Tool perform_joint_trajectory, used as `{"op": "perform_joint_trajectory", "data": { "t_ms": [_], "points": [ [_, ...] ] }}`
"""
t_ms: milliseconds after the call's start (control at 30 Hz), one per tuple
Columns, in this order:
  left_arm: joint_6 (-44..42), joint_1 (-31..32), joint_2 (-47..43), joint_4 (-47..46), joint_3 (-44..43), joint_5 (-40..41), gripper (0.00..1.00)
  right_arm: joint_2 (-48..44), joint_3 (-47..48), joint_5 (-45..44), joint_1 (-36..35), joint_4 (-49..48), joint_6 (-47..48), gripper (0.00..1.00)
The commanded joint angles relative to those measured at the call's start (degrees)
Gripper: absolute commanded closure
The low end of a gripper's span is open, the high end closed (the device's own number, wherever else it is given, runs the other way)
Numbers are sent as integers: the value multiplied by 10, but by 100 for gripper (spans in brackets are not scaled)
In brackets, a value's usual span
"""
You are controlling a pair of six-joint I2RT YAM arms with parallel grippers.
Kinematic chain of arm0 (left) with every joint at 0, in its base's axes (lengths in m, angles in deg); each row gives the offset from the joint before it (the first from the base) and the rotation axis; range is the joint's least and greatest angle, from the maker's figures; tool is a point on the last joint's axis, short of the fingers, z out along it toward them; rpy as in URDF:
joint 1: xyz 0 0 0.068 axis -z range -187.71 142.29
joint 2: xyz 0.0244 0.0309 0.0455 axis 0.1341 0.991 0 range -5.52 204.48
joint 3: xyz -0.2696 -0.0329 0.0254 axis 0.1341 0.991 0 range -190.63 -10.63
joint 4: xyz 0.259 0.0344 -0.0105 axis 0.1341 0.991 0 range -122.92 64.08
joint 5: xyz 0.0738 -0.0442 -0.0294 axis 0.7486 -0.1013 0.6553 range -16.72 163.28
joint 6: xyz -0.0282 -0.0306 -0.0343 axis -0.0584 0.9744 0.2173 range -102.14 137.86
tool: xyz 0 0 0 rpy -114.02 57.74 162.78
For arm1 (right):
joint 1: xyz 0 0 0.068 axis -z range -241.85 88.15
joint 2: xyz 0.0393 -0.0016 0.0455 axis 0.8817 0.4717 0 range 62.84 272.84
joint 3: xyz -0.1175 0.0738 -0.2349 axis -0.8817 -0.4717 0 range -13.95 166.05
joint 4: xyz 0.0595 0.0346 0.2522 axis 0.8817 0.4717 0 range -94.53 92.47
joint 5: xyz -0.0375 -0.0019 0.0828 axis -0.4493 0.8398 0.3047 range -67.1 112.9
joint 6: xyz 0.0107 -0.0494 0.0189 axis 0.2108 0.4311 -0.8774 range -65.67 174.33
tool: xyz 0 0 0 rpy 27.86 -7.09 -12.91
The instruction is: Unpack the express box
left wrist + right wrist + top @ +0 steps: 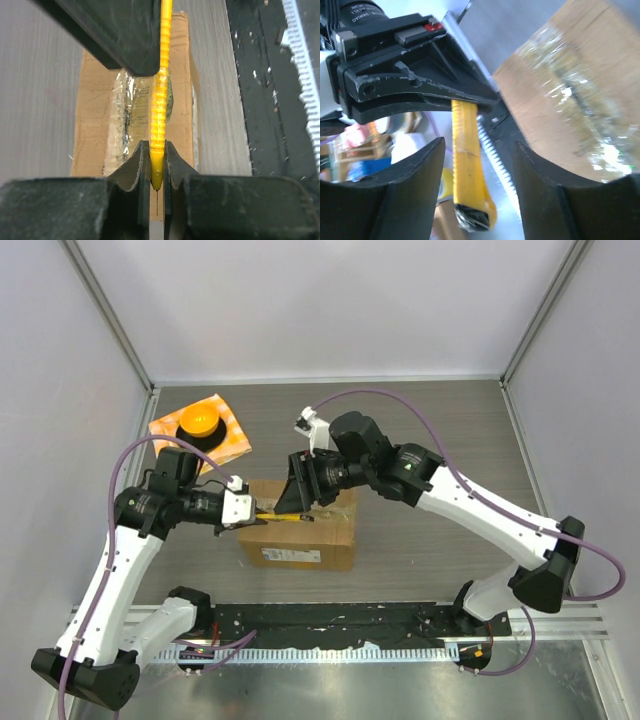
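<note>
The express box (296,540) is a brown cardboard box lying mid-table, with clear tape on its top seam (125,115) and a white label on its near side. A yellow utility knife (285,516) hangs level just above the box top. My left gripper (157,165) is shut on one end of the knife (159,100). My right gripper (479,145) is open, and its fingers stand apart on either side of the knife's other end (467,165) without touching it. In the right wrist view the left gripper (415,85) holds the knife from above, and the box (570,100) lies to the right.
An orange checkered cloth (200,430) with a round orange object on it lies at the back left. A white toothed rail (350,625) runs along the near table edge. Grey walls close in the left, right and back sides.
</note>
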Motion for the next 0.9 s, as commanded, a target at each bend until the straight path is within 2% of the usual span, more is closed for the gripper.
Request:
{"op": "perform_joint_trajectory", "data": {
  "t_ms": [0,200,233,333,367,400,467,533,700,867],
  "points": [
    [238,2,0,-103,-7,-31,100,-74,23,-173,1,17,134,29],
    [428,1,15,-184,-12,-95,100,-199,-93,-207,1,-97,180,6],
    [494,1,17,-203,-9,-104,100,-214,-125,-203,1,-114,183,4],
    [602,1,16,-301,11,-128,100,-273,-196,-147,1,-196,189,3],
    [674,1,10,-329,18,-137,100,-286,-205,-138,1,-208,190,2],
    [721,1,9,-392,32,-141,100,-287,-210,-135,1,-219,190,0],
    [816,1,2,-444,41,-148,100,-280,-216,-141,1,-222,191,0],
    [853,3,0,-491,49,-153,100,-268,-224,-146,1,-245,192,0],
    [871,4,-16,-492,59,-149,100,-247,-232,-145,1,-326,186,1],
    [866,10,-29,-493,70,-147,99,-190,-208,-124,1,-365,175,7]
  ]
}}
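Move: The left hand still pinches the yellow cutter by one end; its middle is about 5 cm to that hand's right, level fore and aft and about 1 cm lower. From the right hand, whose fingers are already parting around the cutter's other end, its middle is some 2 cm left, 2 cm back and 2 cm lower. The express box's middle is roughly 5 cm ahead, 6 cm right and 19 cm below the left hand. Keeping its pinch on the cutter, the left hand lifts it about 8 cm while carrying it 4–5 cm right, rolling the wrist some 50 degrees so the cutter's free end swings forward. The right hand, already off the cutter, opens fully and clears it about 9 cm right and 6 cm up, tilting some 40 degrees, then comes halfway back left and slightly forward, fingers still wide. ##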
